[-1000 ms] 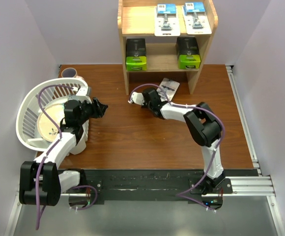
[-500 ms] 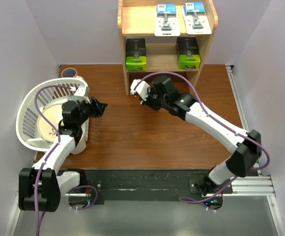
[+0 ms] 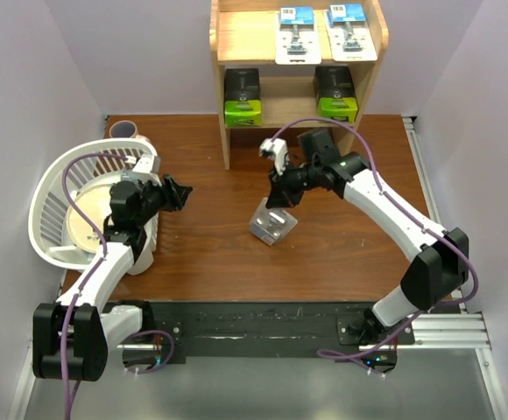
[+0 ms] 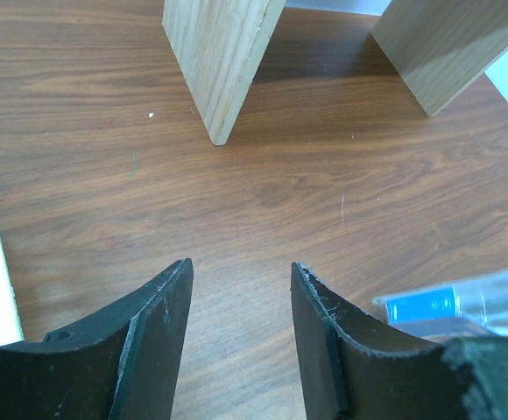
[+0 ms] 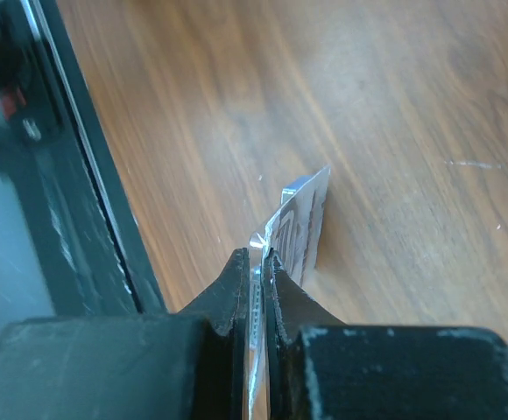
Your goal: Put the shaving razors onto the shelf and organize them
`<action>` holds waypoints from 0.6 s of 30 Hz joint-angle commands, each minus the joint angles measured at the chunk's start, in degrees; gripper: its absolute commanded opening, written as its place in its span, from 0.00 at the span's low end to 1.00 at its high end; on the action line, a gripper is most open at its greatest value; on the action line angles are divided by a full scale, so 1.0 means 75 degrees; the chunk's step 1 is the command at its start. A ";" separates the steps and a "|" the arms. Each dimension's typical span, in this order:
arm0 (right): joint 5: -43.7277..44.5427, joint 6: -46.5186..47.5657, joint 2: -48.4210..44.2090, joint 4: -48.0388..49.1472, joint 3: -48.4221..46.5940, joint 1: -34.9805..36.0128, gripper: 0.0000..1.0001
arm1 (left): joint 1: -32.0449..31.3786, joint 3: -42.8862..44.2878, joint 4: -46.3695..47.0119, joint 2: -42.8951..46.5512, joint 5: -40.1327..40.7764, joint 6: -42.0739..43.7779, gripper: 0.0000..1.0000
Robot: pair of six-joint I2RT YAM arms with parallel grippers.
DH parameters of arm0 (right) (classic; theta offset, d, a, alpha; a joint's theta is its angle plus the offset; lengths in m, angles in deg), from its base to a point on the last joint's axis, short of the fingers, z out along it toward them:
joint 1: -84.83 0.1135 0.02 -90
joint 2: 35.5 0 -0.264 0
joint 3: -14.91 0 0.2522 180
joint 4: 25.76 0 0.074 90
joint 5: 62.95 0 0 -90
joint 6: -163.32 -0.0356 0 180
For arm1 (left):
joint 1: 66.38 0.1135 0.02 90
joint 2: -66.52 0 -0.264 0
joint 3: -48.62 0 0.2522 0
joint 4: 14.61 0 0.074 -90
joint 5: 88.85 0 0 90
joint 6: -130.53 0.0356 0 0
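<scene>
The wooden shelf [image 3: 228, 35] stands at the back; its feet [image 4: 219, 70] show in the left wrist view. Two blister-card shaving razors [image 3: 296, 35] lie on the top tier. Two black boxes with green ends [image 3: 243, 98] sit on the lower tier. My right gripper [image 3: 280, 194] is shut on a third blister card [image 3: 270, 226], which hangs tilted above the table's middle. In the right wrist view the jaws [image 5: 256, 258] pinch the card's edge [image 5: 305, 219]. My left gripper [image 3: 181, 192] stands open beside the basket, nothing between its fingers [image 4: 162, 306]; the card's blue end [image 4: 429, 306] shows at the right.
A white plastic basket [image 3: 48, 188] holding a tan plate lies at the left. A small cup [image 3: 124, 129] stands behind it. The black base rail [image 3: 263, 319] runs along the near edge. Lilac walls close in both sides and the back.
My right arm has raised the blister card from the table by the shelf's foot and swung it toward the table's middle. The left arm has barely moved.
</scene>
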 commanded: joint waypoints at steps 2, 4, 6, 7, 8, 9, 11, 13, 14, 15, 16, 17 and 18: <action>-0.1101 -0.1284 0.0371 0.0458 0.0397 -0.0888 0.02 | 0.0085 0.0111 -0.0009 0.0120 -0.0170 0.0203 0.54; -0.0716 -0.1284 0.0477 0.0540 0.0572 -0.1041 0.15 | 0.0085 0.0157 -0.0009 0.0027 -0.0228 0.0203 0.54; -0.0237 -0.1097 0.0524 0.0459 0.0678 -0.1159 0.28 | 0.0085 0.0216 -0.0009 -0.0044 -0.0275 0.0203 0.54; -0.0059 -0.1015 0.0536 0.0401 0.0714 -0.1217 0.35 | 0.0085 0.0251 0.0002 -0.0102 -0.0275 0.0203 0.54; 0.0105 -0.0875 0.0501 0.0342 0.0795 -0.1369 0.44 | 0.0085 0.0298 0.0026 -0.0138 -0.0275 0.0203 0.54; 0.0222 -0.0816 0.0466 0.0179 0.0866 -0.1463 0.47 | 0.0085 0.0310 0.0049 -0.0161 -0.0275 0.0203 0.54; 0.0563 -0.0571 0.0220 0.0038 0.1065 -0.1616 0.55 | 0.0085 0.0333 0.0119 -0.0232 -0.0275 0.0180 0.54; 0.0680 -0.0080 -0.0106 -0.0290 0.1170 -0.1640 0.57 | 0.0085 0.0310 0.0178 -0.0279 -0.0287 0.0156 0.54; 0.0739 0.0387 -0.0225 -0.0326 0.1217 -0.1617 0.57 | 0.0085 0.0298 0.0201 -0.0290 -0.0299 0.0145 0.54; 0.0867 0.0601 -0.0365 -0.0280 0.1264 -0.1628 0.60 | 0.0073 0.0287 0.0213 -0.0279 -0.0287 0.0144 0.54; 0.1030 0.0789 -0.0459 -0.0233 0.1288 -0.1628 0.61 | 0.0073 0.0263 0.0225 -0.0314 -0.0287 0.0144 0.54; 0.1496 0.1139 -0.0576 -0.0175 0.1346 -0.1640 0.67 | 0.0073 0.0263 0.0225 -0.0302 -0.0287 0.0133 0.54; 0.1698 0.1304 -0.0577 -0.0128 0.1347 -0.1628 0.68 | 0.0073 0.0275 0.0213 -0.0302 -0.0287 0.0133 0.54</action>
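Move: The right hand holds the razor pack pinched by one end; the pack's middle lies about 3 cm back, 4 cm left and 5 cm below, and the bare table it is going to is almost straight beneath, some 16 cm down. At table level, the shelf's left foot stands roughly 21 cm ahead and 18 cm left of the hand, its right foot 21 cm ahead and 16 cm right. From the left hand, the pack is about 9 cm back, 25 cm right and 3 cm lower. With the razor pack still pinched, the right hand first slides about 4 cm forward while starting to the right, then opens its fingers to well over half. It carries on right and down towards the table, some 9 cm right and 7 cm down in all, turning about 15 degrees clockwise and drawing away from the pack's blue-label end, with one opened finger still against the underside at the hang-hole end. ##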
